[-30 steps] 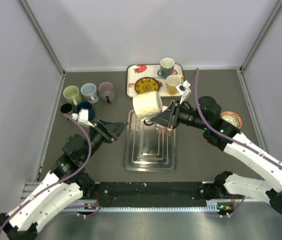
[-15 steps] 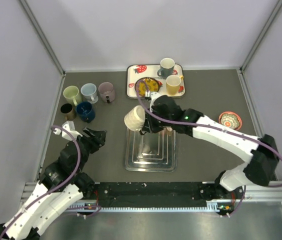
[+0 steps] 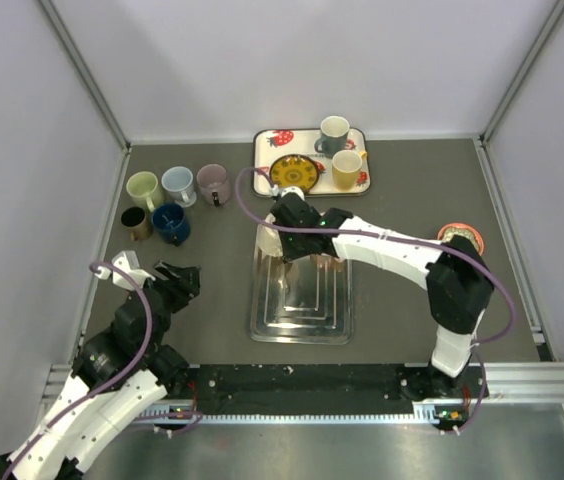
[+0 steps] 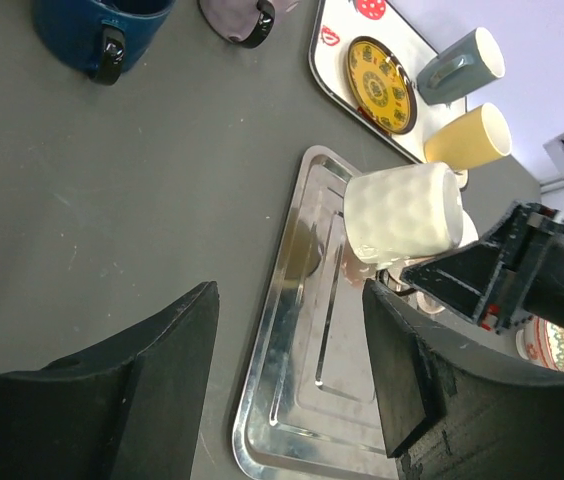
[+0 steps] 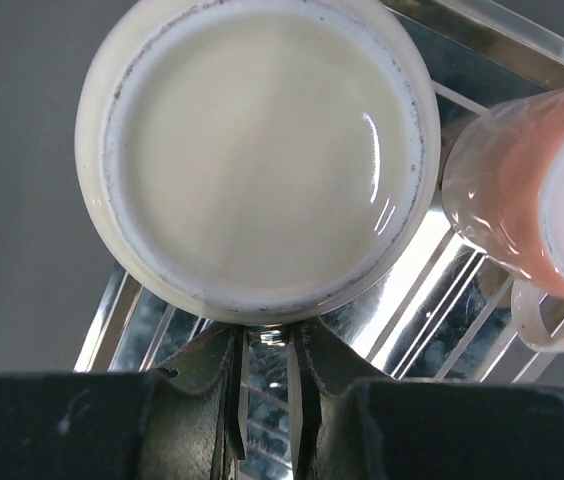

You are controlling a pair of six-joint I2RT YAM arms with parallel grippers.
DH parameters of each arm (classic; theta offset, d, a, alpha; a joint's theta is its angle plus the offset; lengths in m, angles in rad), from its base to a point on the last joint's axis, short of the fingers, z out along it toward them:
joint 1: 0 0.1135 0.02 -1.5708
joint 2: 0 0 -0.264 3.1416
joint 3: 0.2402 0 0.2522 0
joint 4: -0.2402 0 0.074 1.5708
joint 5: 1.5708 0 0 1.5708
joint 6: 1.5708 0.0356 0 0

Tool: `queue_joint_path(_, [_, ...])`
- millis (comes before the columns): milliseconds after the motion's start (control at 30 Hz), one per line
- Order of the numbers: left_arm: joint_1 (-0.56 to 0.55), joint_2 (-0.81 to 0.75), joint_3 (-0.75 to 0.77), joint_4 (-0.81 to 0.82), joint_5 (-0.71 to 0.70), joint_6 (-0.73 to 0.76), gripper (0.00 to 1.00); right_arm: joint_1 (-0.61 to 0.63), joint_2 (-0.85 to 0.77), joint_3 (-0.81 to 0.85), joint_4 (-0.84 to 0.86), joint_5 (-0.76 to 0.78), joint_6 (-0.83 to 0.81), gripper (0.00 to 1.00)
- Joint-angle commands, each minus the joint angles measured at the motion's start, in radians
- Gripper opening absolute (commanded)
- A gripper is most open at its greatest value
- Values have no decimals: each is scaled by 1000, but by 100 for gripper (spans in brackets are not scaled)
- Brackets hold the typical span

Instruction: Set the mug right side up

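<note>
A cream dimpled mug (image 4: pixel 402 208) hangs tilted on its side just above the far left corner of the steel tray (image 3: pixel 302 312). My right gripper (image 5: pixel 267 335) is shut on its handle; the right wrist view looks straight onto one round end of the mug (image 5: pixel 257 150). From above, the right gripper (image 3: pixel 284 243) and arm cover most of the mug (image 3: pixel 267 240). A pink mug (image 5: pixel 522 200) stands upside down in the tray beside it. My left gripper (image 4: pixel 292 380) is open and empty, left of the tray (image 4: pixel 307 400), raised over the table (image 3: pixel 177 282).
Several mugs (image 3: pixel 177 184) stand in a group at the far left. A strawberry-print tray (image 3: pixel 265 160) at the back holds a yellow plate (image 3: pixel 294 172), a grey mug (image 3: pixel 333 133) and a yellow mug (image 3: pixel 346 168). A small patterned bowl (image 3: pixel 462 236) sits at the right.
My right arm has swung the cream mug left and down toward the tray's far left corner, turning it. My left arm has drawn back to the left, away from the tray.
</note>
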Motion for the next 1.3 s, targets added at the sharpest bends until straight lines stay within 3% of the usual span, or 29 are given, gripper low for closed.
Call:
queue_joint_path(0, [2, -11, 11, -16, -23, 8, 64, -24, 70, 82, 48, 89, 35, 0])
queue_joint_path(733, [2, -17, -6, -30, -34, 10, 64, -124, 189, 84, 48, 70, 29, 1])
queue_joint_path(767, [3, -17, -6, -30, -34, 10, 64, -122, 186, 84, 49, 63, 26, 6])
queue_joint_path(800, [2, -16, -5, -29, -34, 10, 64, -121, 185, 82, 51, 63, 21, 17])
queue_joint_path(900, [2, -8, -8, -22, -34, 11, 65, -112, 170, 74, 51, 74, 17, 34])
queue_joint_path(1000, [2, -2, -8, -19, -34, 11, 65, -107, 153, 68, 52, 86, 17, 43])
queue_joint_path(1267, [2, 27, 6, 34, -44, 74, 66, -62, -14, 85, 37, 77, 14, 54])
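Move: The right hand holds the cream mug by its handle, already open side up, roughly 10 cm above the metal tray. The spot on the tray for the mug's middle is about 9 cm ahead, 1 cm left and 6 cm below. The pink mug stands some 8 cm ahead and 8 cm right, 6 cm lower; the yellow plate lies about 22 cm ahead, 1 cm right and 9 cm lower. From the left hand that spot is roughly 17 cm ahead, 18 cm right and 15 cm below. Down and forward first, then level, forward and to the right: the right hand lowers the cream mug about 5 cm to the metal tray and carries it some 5 cm forward and 3 cm right to beside the pink mug, turning about 10 degrees clockwise. There it stops, opens its fingers about halfway to let go of the handle, and just starts to rise, the handle still between the fingertips. ##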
